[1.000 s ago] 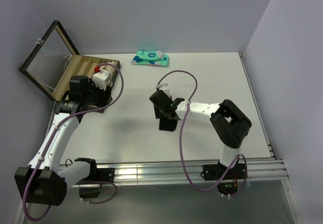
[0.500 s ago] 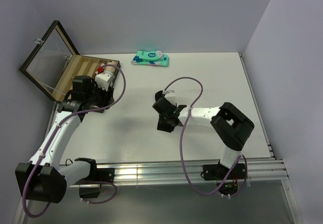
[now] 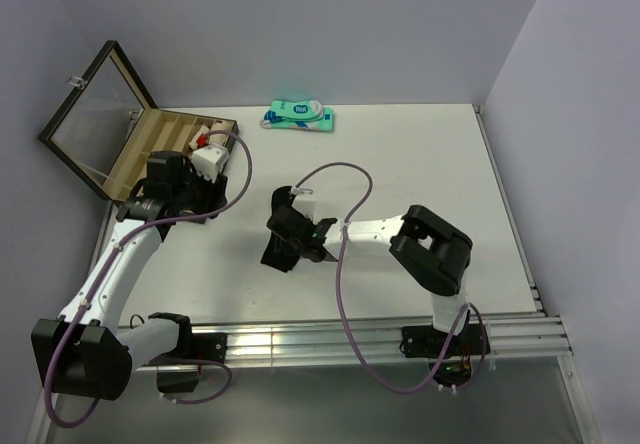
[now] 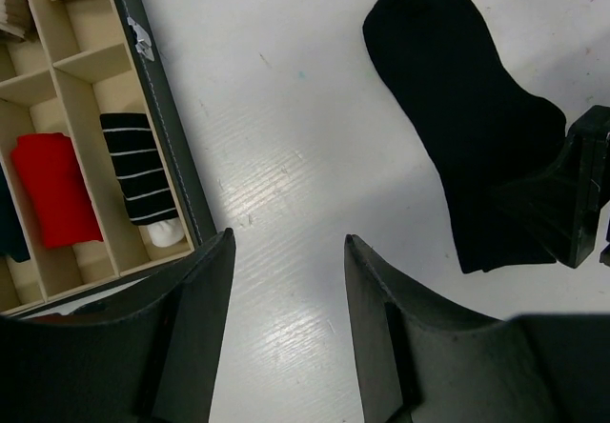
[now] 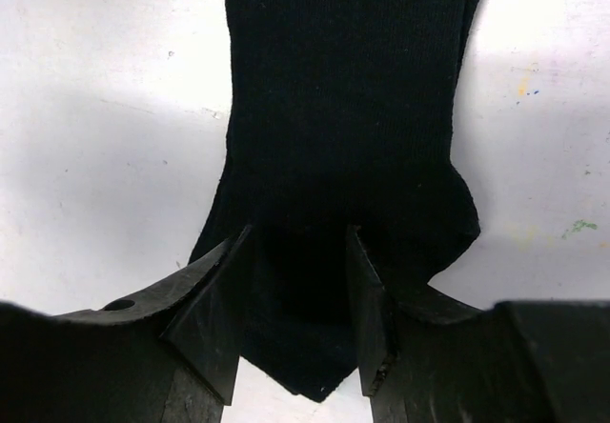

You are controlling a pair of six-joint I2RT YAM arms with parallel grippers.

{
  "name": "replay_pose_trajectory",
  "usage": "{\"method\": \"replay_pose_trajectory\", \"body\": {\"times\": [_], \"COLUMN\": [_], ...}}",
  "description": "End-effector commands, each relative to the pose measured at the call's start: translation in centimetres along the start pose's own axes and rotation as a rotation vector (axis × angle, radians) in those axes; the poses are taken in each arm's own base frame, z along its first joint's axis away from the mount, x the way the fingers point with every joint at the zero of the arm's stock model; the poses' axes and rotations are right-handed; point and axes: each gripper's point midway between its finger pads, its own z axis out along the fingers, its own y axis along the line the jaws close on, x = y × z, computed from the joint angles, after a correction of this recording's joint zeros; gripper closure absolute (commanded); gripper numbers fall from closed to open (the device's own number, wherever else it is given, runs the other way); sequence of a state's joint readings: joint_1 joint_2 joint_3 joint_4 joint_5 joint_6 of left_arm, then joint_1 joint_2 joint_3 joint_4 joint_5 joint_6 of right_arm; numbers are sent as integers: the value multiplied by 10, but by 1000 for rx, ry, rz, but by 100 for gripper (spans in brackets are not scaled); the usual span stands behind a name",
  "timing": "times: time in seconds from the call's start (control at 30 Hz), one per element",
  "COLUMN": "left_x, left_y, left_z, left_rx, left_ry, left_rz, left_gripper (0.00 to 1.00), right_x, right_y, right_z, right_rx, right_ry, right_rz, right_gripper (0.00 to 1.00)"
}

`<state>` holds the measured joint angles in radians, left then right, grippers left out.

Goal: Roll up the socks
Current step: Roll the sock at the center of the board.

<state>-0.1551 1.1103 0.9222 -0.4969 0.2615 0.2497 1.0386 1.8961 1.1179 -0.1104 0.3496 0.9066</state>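
Note:
A black sock (image 5: 343, 80) lies flat on the white table. One end of it is bunched between the jaws of my right gripper (image 5: 298, 232), which is partly open. From above, the sock (image 3: 272, 256) is a dark patch under the right gripper (image 3: 285, 244), left of the table's centre. My left gripper (image 4: 288, 237) hangs open over bare table with nothing between its fingers. In its view the sock (image 4: 457, 109) lies at the upper right and the box at the left. Seen from above, the left gripper (image 3: 195, 189) sits beside the box.
An open wooden box (image 3: 150, 139) with a glass lid (image 3: 95, 114) stands at the far left. Its compartments hold a red roll (image 4: 52, 190) and a black-and-white striped roll (image 4: 138, 166). A teal-and-white packaged pair (image 3: 300, 116) lies at the back edge.
My right gripper has moved left across the table, dragging the black sock with it. The left gripper has shifted slightly and stays open.

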Motion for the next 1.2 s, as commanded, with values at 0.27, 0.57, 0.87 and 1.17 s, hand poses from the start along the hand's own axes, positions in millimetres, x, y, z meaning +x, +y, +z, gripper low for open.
{"method": "replay_pose_trajectory", "body": {"times": [0.27, 0.57, 0.87, 1.17], "left_x": [-35, -54, -69, -69], "left_y": [-2, -6, -11, -9], "left_z": [-18, -32, -39, -36], "left_rx": [6, 25, 60, 61], "left_ry": [-98, -119, -131, -124], "left_rz": [16, 15, 6, 18], "left_gripper": [43, 43, 43, 43], "right_x": [-17, -8, 37, 56], "right_y": [15, 15, 26, 16], "right_z": [-37, -67, -64, -45], "right_rx": [-57, -199, -359, -307], "right_ry": [-62, -53, -29, 13], "right_rz": [-234, -429, -669, -747], "right_gripper": [43, 40, 44, 45]}}
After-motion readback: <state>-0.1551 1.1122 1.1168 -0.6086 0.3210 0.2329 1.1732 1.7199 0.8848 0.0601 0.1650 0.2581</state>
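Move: Low over the middle of the black sock, the right hand has the sock's cuff end roughly 7 cm straight back and a couple of centimetres lower, with the toe about 8 cm straight ahead. The sock box stands some 15 cm ahead and 25 cm to the left; the turquoise socks lie about 26 cm ahead and 3 cm right. From the raised left hand, the cuff is about 11 cm back, 13 cm right and 16 cm down. Backing off towards the cuff of the black sock, the right hand travels about 8 cm back, rising nearly 5 cm on the way and sinking again, while it turns some 40 degrees counter-clockwise. Its parted fingers end low, pointing mostly left, the forward one over the cuff and the other just off its near edge. The empty left hand rises about 6 cm, fingers still open. ##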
